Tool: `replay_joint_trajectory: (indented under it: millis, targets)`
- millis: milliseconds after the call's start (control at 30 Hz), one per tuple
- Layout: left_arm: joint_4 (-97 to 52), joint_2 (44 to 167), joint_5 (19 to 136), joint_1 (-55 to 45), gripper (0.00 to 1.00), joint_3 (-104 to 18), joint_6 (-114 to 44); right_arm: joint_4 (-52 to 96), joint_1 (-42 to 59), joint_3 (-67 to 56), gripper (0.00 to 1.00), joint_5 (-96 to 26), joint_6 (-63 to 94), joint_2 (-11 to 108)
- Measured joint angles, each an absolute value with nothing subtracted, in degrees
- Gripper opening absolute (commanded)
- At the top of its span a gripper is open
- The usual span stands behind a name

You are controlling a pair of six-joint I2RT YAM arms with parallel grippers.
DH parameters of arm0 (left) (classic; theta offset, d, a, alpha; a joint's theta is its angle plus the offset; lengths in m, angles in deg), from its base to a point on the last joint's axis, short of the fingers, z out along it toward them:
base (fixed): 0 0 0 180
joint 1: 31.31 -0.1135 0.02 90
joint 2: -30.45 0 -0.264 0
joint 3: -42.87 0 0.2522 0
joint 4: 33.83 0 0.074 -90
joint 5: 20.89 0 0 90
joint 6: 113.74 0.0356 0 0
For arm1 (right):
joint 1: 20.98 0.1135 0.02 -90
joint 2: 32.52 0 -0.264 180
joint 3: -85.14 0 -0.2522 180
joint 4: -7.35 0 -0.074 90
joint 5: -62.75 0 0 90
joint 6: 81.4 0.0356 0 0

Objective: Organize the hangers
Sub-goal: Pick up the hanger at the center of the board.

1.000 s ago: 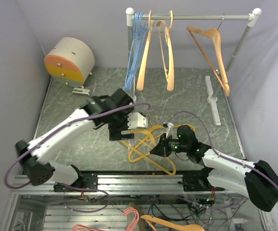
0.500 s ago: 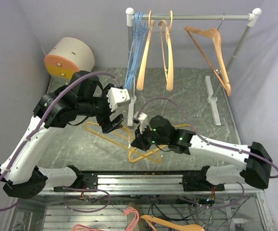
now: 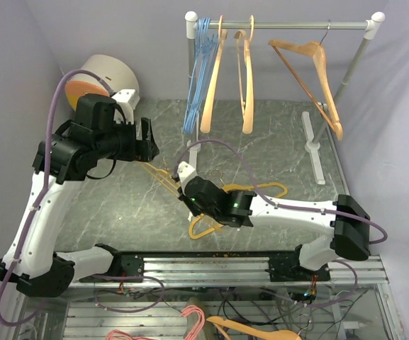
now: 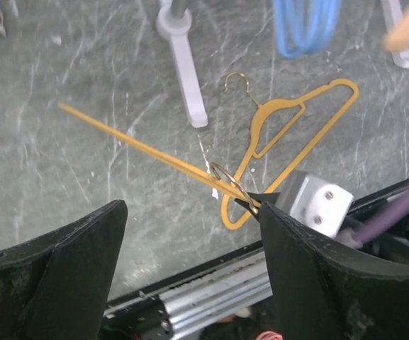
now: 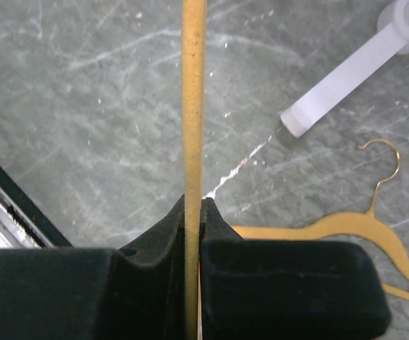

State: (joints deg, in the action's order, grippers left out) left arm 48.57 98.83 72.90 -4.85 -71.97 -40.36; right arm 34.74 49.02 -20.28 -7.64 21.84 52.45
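My right gripper [image 3: 184,190] [image 5: 193,209] is shut on the thin bar of an orange hanger [image 3: 163,177] [image 5: 193,106], which it holds off the table. In the left wrist view that hanger [image 4: 140,147] shows edge-on as a long slanted line. A second orange hanger [image 3: 250,193] [image 4: 296,134] [image 5: 353,227] lies flat on the table. My left gripper [image 3: 147,138] [image 4: 190,212] hangs open and raised at the left, holding nothing. On the rack's rail [image 3: 282,25] hang light-blue wire hangers [image 3: 198,71] [image 4: 303,28] and three tan hangers [image 3: 215,78].
A round white-and-orange object [image 3: 105,74] stands at the back left. The rack's white feet [image 3: 316,149] [image 4: 183,71] [image 5: 346,78] rest on the marble table. A metal rail [image 3: 211,265] runs along the near edge, with pink hangers [image 3: 190,319] below it.
My right arm reached left across the table, carrying its orange hanger with it. My left arm rose and swung back to the far left, its jaws slightly narrower.
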Motion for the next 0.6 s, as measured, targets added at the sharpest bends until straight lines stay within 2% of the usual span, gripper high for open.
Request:
replay_joint_trajectory:
  millis: [100,233,333,400,533,600]
  targets:
    - [48.27,99.36,74.83,-8.52,0.81,-68.49,-45.56,34.43,49.81,-17.07,0.0,-4.9,21.77,54.96]
    - [46.83,101.08,77.87,-11.62,0.88,-64.05,-50.98,33.25,50.11,-15.84,0.0,-3.55,21.47,56.25]
    - [45.93,101.78,79.83,-12.08,0.86,-63.03,-53.3,32.79,50.13,-15.84,0.0,-3.46,21.34,56.69]
    - [45.19,101.85,80.79,-12.15,0.78,-63.03,-54.11,32.44,50.13,-15.84,0.0,-3.46,21.25,56.95]
    - [44.2,101.96,82.21,-12.15,0.45,-62.98,-54.5,31.7,50.13,-15.84,0.0,-3.75,21.21,57.72]
    - [43.61,102.11,83.07,-12.15,0.41,-62.39,-53.85,31.48,50.13,-15.84,0.0,-3.88,21.21,57.98]
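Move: The hook of the yellow hanger, held near its neck in the right hand, stands about 5 cm to the right of the left hand, 1 cm ahead and some 9 cm below. It is about 4 cm ahead, 4 cm left and 12 cm above the right hand's point. From the left hand, the rack foot is roughly 10 cm ahead, 13 cm right and 35 cm down; the loose hanger on the board is 3 cm back, 25 cm right and 36 cm down. Closing from nearly wide open to about half, the left fingers come in around the held hanger's hook, after the hand has sunk about 5 cm and reached a little forward, tipping some 20 degrees further down; whether the pads touch the metal can't be seen. The right hand keeps its grip and carries the hanger about 3 cm left and slightly forward, towards the left hand. ##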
